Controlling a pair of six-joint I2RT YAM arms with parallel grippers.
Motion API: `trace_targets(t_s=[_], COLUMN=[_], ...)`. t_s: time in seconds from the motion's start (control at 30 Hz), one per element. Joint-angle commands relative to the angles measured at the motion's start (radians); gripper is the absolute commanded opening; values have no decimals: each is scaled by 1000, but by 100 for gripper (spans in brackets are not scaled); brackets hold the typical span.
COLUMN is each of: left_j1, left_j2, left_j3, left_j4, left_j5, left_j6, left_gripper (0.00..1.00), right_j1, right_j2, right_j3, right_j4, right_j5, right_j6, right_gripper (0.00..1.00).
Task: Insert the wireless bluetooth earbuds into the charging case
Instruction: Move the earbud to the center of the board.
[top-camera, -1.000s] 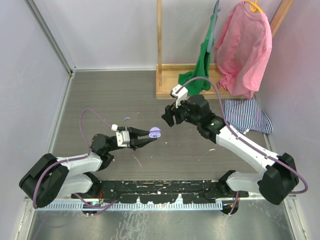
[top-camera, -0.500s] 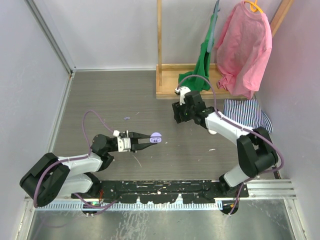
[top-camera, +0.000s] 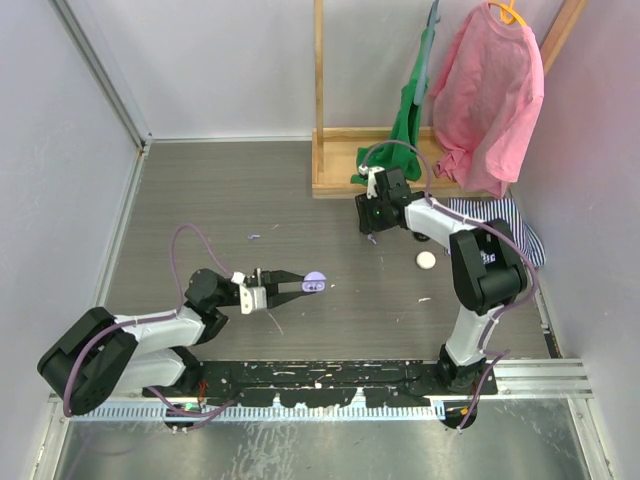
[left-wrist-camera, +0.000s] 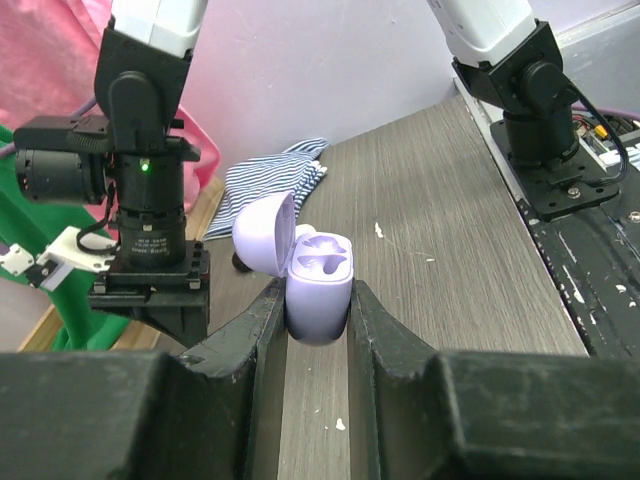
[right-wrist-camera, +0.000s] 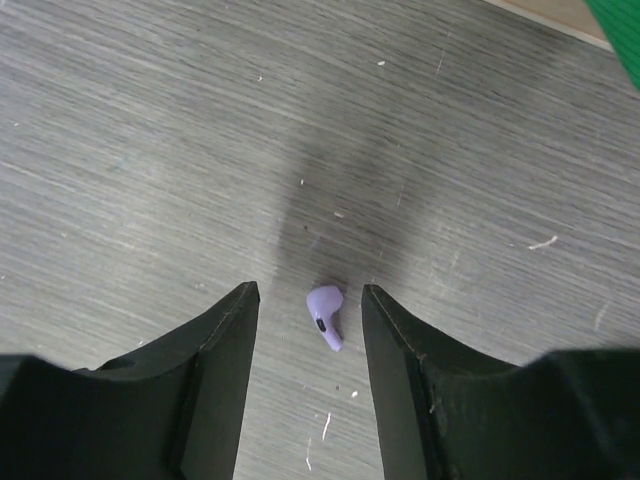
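Observation:
A lilac charging case (left-wrist-camera: 320, 278) with its lid swung open is clamped between the fingers of my left gripper (left-wrist-camera: 315, 300), held above the table; its two sockets look empty. From above, the case (top-camera: 314, 282) sits at the tip of the left gripper (top-camera: 306, 285). One lilac earbud (right-wrist-camera: 325, 315) lies on the table between the fingers of my right gripper (right-wrist-camera: 308, 292), which stands open around it without touching. The right gripper (top-camera: 372, 226) points down near the wooden rack. Another small lilac piece (top-camera: 253, 237) lies farther left.
A white round puck (top-camera: 427, 260) lies right of the right gripper, with a white fleck (top-camera: 424, 299) nearer the front. A wooden rack (top-camera: 335, 185) with green and pink garments stands at the back. A striped cloth (top-camera: 495, 230) lies at the right.
The right arm swung back toward the rack and came down over the lilac earbud, its jaws narrowing. The left gripper moved slightly nearer with the case still held.

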Motion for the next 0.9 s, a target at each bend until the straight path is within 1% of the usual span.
trace_targets(t_s=[0.0, 0.2, 0.6, 0.8, 0.87], left_j1=[-18, -29, -34, -37, -39], left_j2=[-15, -3, -12, -11, -11], left_j3=[-7, -4, 1, 3, 5], left_j4=[7, -11, -40, -48, -52], left_j5=[-29, -43, -47, -52, -52], left_j6=[103, 138, 151, 153, 152], left_gripper=[0, 0, 0, 0, 0], right_j1=[0, -4, -4, -1, 3], right_j2=[43, 99, 153, 155, 144], right_j3=[80, 132, 172, 167, 160], right_j4=[-27, -73, -181, -202, -206], right_j5=[10, 11, 0, 19, 29], right_j6=[-23, -36, -44, -41, -41], right_gripper=[51, 41, 38, 32, 27])
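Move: The lavender earbud lies on the board almost under the right gripper, about 4 cm below it and roughly 1 cm back and 1 cm to the right. From the right gripper the black case is some 12 cm to the right and about 1 cm back; the white case is some 13 cm to the right and 6 cm back. From the left gripper, which already holds the open lavender case, the earbud is roughly 22 cm ahead, 15 cm to the right and 20 cm lower. Lower the right gripper about 4 cm onto the lavender earbud, tipping the fingers some 10 degrees steeper towards the board, and narrow the half-open fingers until the tips stand close on either side of the earbud's head. Keep the left gripper's hold on the open case while sinking it by a little under 2 cm. ##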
